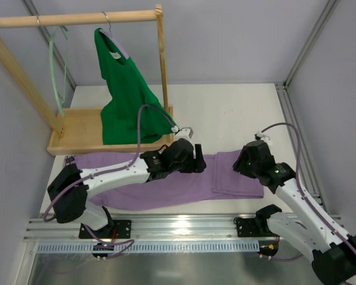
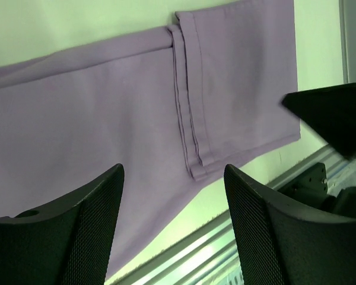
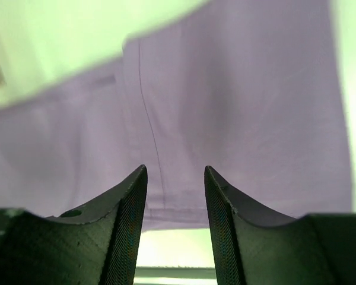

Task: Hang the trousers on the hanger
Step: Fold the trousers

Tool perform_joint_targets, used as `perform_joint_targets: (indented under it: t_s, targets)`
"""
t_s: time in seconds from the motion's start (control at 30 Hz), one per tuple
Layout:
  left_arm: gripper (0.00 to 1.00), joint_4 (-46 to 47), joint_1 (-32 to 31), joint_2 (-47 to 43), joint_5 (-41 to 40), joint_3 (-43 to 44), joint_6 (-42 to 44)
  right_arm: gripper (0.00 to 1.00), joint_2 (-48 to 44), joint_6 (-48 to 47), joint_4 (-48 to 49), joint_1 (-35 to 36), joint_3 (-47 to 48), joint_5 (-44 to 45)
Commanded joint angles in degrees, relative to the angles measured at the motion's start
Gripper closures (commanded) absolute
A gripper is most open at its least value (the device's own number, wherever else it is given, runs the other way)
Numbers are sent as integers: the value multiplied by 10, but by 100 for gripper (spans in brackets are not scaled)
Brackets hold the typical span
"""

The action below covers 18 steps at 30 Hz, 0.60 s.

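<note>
The lilac trousers (image 1: 166,187) lie flat across the table in front of the arms, partly folded, with stitched edges (image 2: 190,119) stacked near their right end. The pale mint hanger (image 1: 53,77) hangs from the wooden rail at the far left, away from both arms. My left gripper (image 1: 199,160) hovers open over the middle of the trousers (image 2: 95,95), with nothing between its fingers (image 2: 174,172). My right gripper (image 1: 242,161) is open over the right end of the cloth (image 3: 243,107), its fingers (image 3: 175,170) empty and near the cloth's near edge.
A wooden rack (image 1: 77,133) with a base tray stands at the back left. A bright green top (image 1: 127,101) hangs from its rail on a metal-hooked hanger. A metal rail (image 1: 184,222) runs along the near table edge. Frame posts border the right side.
</note>
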Motion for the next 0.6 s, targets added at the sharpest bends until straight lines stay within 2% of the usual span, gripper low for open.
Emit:
perform_joint_targets:
  t_s: [0.0, 0.1, 0.27, 0.4, 0.57]
  targets:
    - [31, 69, -4, 51, -9, 36, -9, 53, -61, -14, -70, -58, 67, 66]
    - [31, 94, -4, 117, 9, 71, -5, 53, -117, -15, -92, -76, 96, 83]
    - [32, 73, -4, 220, 32, 139, -4, 52, -163, -26, -119, -77, 171, 105]
    - [32, 115, -4, 250, 56, 136, -18, 52, -190, -41, -135, -77, 211, 112]
    - [32, 105, -14, 298, 68, 168, -22, 51, -209, -61, -143, -78, 239, 107]
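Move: To the right of the left gripper by about 7 cm, 2 cm back and some 13 cm below, lies the middle of the doubled hem edge on the folded trousers. The folded-over leg section is centred some 16 cm to the gripper's right and 2 cm back. The wooden tray's near right corner is roughly 10 cm left and 8 cm ahead. From the right hand, the hem edge is about 11 cm left, 1 cm back and 8 cm below. Sinking about 10 cm while carrying on some 8 cm to the right, the left hand comes down over the hem edge, fingers open and tipping slightly more downward. The right hand clears away empty from the folded section, rising about 19 cm and drifting right as its still-open fingers tilt up some 30 degrees and turn a little clockwise. ##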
